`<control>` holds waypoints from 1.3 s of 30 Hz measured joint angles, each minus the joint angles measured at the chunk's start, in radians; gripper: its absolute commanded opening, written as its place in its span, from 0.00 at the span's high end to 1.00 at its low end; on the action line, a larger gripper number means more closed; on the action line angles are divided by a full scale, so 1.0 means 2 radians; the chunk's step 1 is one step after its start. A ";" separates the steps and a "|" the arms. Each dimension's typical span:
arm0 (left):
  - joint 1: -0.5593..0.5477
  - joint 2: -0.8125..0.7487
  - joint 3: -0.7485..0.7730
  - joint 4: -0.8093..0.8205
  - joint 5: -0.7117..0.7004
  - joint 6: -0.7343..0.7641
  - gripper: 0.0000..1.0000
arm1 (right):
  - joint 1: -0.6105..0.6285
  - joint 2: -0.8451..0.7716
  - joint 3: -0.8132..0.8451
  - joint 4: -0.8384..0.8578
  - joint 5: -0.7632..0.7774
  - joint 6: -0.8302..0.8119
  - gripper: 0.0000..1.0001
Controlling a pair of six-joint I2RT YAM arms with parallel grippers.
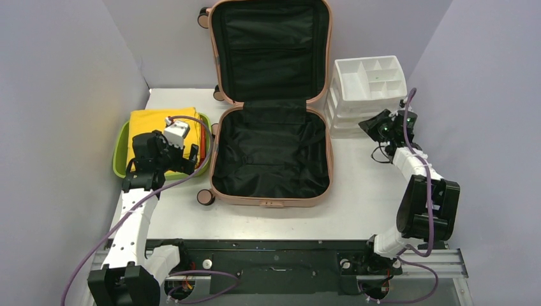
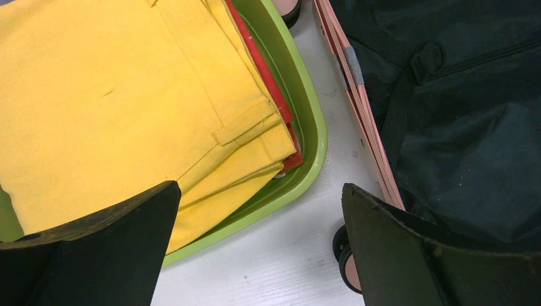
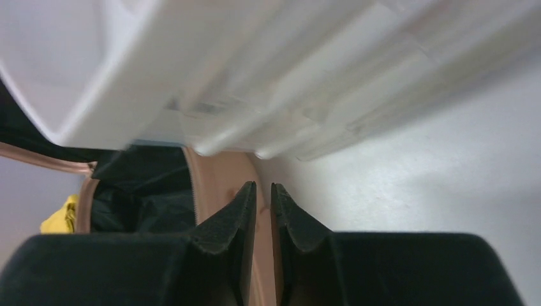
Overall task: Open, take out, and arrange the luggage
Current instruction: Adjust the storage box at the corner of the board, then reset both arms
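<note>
The salmon-pink luggage lies open in the middle of the table. Its lid stands up against the back wall, and the black lining of both halves shows nothing inside. My left gripper hovers open over the tub's right edge. In the left wrist view its jaws are spread wide with nothing between them, above bare table between tub and luggage rim. My right gripper sits by the luggage's right side. Its jaws are almost together, a thin slit apart, holding nothing, with pink shell behind.
A lime-green tub at the left holds folded yellow cloth over red cloth. A white drawer organizer stands right of the luggage, close above my right gripper. A caster wheel sticks out at the luggage's near left corner.
</note>
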 measured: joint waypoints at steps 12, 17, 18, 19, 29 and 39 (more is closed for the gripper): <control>0.000 -0.007 0.000 0.000 0.000 0.000 0.04 | 0.058 0.104 0.113 0.044 0.011 0.051 0.90; 0.000 -0.007 0.000 0.000 0.000 0.000 0.04 | 0.084 0.128 0.125 0.047 0.020 0.057 0.90; 0.000 -0.007 0.000 0.000 0.000 0.000 0.04 | 0.087 0.129 0.128 0.047 0.019 0.057 0.90; 0.000 -0.007 0.000 0.000 0.000 0.000 0.04 | 0.089 0.129 0.132 0.048 0.019 0.057 0.89; 0.000 -0.006 0.000 -0.001 0.002 0.000 0.04 | 0.097 0.017 0.120 -0.091 0.039 -0.126 0.50; 0.000 -0.009 0.012 -0.029 0.023 -0.001 0.04 | 0.094 -0.285 0.018 -0.232 0.095 -0.429 0.36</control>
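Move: The storage box's middle stands about 11 cm ahead of the right hand, 2 cm to its left and some 3 cm below it. The luggage's open base is roughly 29 cm to this hand's left, 7 cm nearer the robot and 10 cm lower; its raised lid is about 29 cm left, 16 cm ahead and 5 cm higher. From the left hand, the box lies some 23 cm ahead, 56 cm to the right and 6 cm below. The right arm, fingers still nearly shut, reaches about 8 cm forward and as far to the left at the front of the storage box, rising a little and dipping again on the way, to nudge the box square at the corner. Then it turns back, pulling some 18 cm towards its base and 9 cm up, clear of the box, while the fingers spread to over half open and the hand rolls about 50 degrees, its left side going down, and turns some 20 degrees counter-clockwise. ##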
